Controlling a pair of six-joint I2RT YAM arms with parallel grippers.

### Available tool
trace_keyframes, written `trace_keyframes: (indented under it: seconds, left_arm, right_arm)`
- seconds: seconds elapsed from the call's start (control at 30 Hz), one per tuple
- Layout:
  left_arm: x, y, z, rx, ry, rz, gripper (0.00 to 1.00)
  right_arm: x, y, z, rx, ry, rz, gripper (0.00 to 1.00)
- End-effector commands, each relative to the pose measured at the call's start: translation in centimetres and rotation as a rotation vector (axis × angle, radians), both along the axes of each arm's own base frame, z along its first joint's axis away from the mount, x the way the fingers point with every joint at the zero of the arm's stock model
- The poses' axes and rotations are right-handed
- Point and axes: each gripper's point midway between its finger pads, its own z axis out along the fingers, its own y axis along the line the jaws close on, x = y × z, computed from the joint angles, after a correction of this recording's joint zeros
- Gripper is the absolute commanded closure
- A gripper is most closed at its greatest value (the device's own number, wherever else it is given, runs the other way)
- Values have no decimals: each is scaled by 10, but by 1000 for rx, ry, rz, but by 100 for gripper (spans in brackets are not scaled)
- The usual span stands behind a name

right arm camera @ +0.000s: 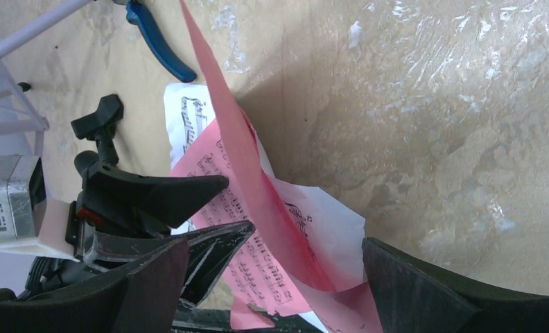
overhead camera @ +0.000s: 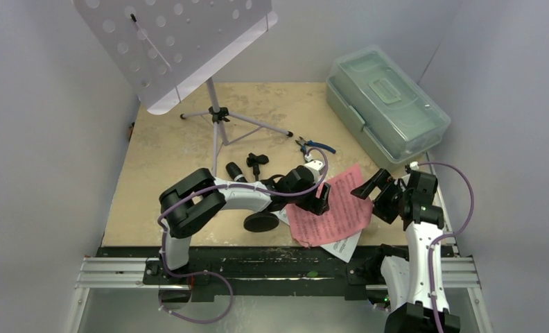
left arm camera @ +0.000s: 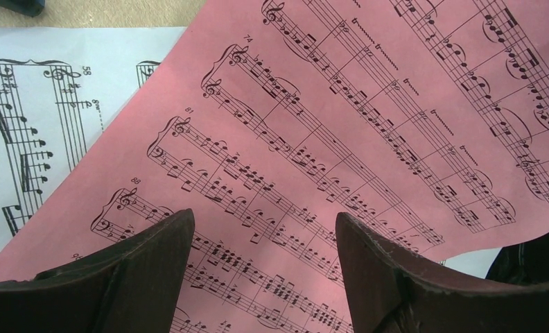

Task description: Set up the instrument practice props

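The pink music sheet (overhead camera: 330, 208) lies on a white sheet (overhead camera: 346, 244) at the table's front middle. My left gripper (overhead camera: 319, 198) points down at it, open; in the left wrist view the pink sheet (left arm camera: 341, 118) fills the space behind the spread fingers (left arm camera: 154, 270), with the white sheet (left arm camera: 43, 118) to the left. My right gripper (right arm camera: 275, 253) is open at the sheet's right edge, where the pink paper (right arm camera: 258, 201) curls up between its fingers. The black microphone (overhead camera: 234, 171) and the mic stand's round base (overhead camera: 261, 222) lie by the left arm. The lavender music stand (overhead camera: 175, 41) stands at the back left.
Blue-handled pliers (overhead camera: 315, 146) and a black clip (overhead camera: 256, 161) lie behind the left gripper. A clear lidded box (overhead camera: 386, 104) sits at the back right. The stand's tripod legs (overhead camera: 220, 118) spread over the table's back middle. White walls close in both sides.
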Motion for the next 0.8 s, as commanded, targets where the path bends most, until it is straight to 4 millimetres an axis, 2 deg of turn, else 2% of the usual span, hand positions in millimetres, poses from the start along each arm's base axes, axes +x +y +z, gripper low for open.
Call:
trace_keyframes:
  seconds: [0.0, 0.2, 0.3, 0.47, 0.53, 0.6, 0.67, 0.77]
  left_arm:
    - [-9, 15, -34, 88, 78, 12, 26]
    - [-2, 22, -38, 95, 68, 81, 26]
    - [4, 28, -38, 90, 68, 137, 26]
    - [6, 32, -39, 33, 116, 175, 26]
    - [6, 32, -39, 24, 124, 182, 26]
    - [7, 35, -41, 22, 130, 204, 25]
    - [11, 41, -44, 16, 138, 251, 24]
    - [18, 54, -58, 30, 179, 340, 23]
  right_arm:
    - [6, -1, 29, -32, -54, 17, 1]
    - [20, 0, 60, -48, -114, 63, 1]
    - [27, 4, 58, -28, -131, 98, 1]
    - [31, 1, 43, -35, -101, 98, 1]
    - [34, -17, 35, -111, -69, 7, 1]
    - [37, -50, 21, -216, -6, -179, 1]
    - [41, -59, 4, -201, 33, -275, 1]
    - [28, -77, -30, -228, 211, -415, 1]
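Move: My right hand hovers over the buckled right edge of the pink sheet, its open fingers around the raised fold; the sheet's middle lies about 11 cm to the left, level fore and aft, some 9 cm below. The pliers are roughly 16 cm ahead and 15 cm left, the green box 25 cm ahead and 5 cm right. From my left hand the pink sheet's middle is barely 2 cm right, 1 cm back and 2 cm down. I free the bowed edge of the pink sheet: my right hand, fingers still wide open, rises about 5 cm while easing forward, then swings right and comes back down some 4 cm beyond the sheet's edge, turning about 10 degrees clockwise late on. My left fingertips stay on the pink sheet, sliding forward a little under 2 cm as that hand turns some 10 degrees counter-clockwise. ##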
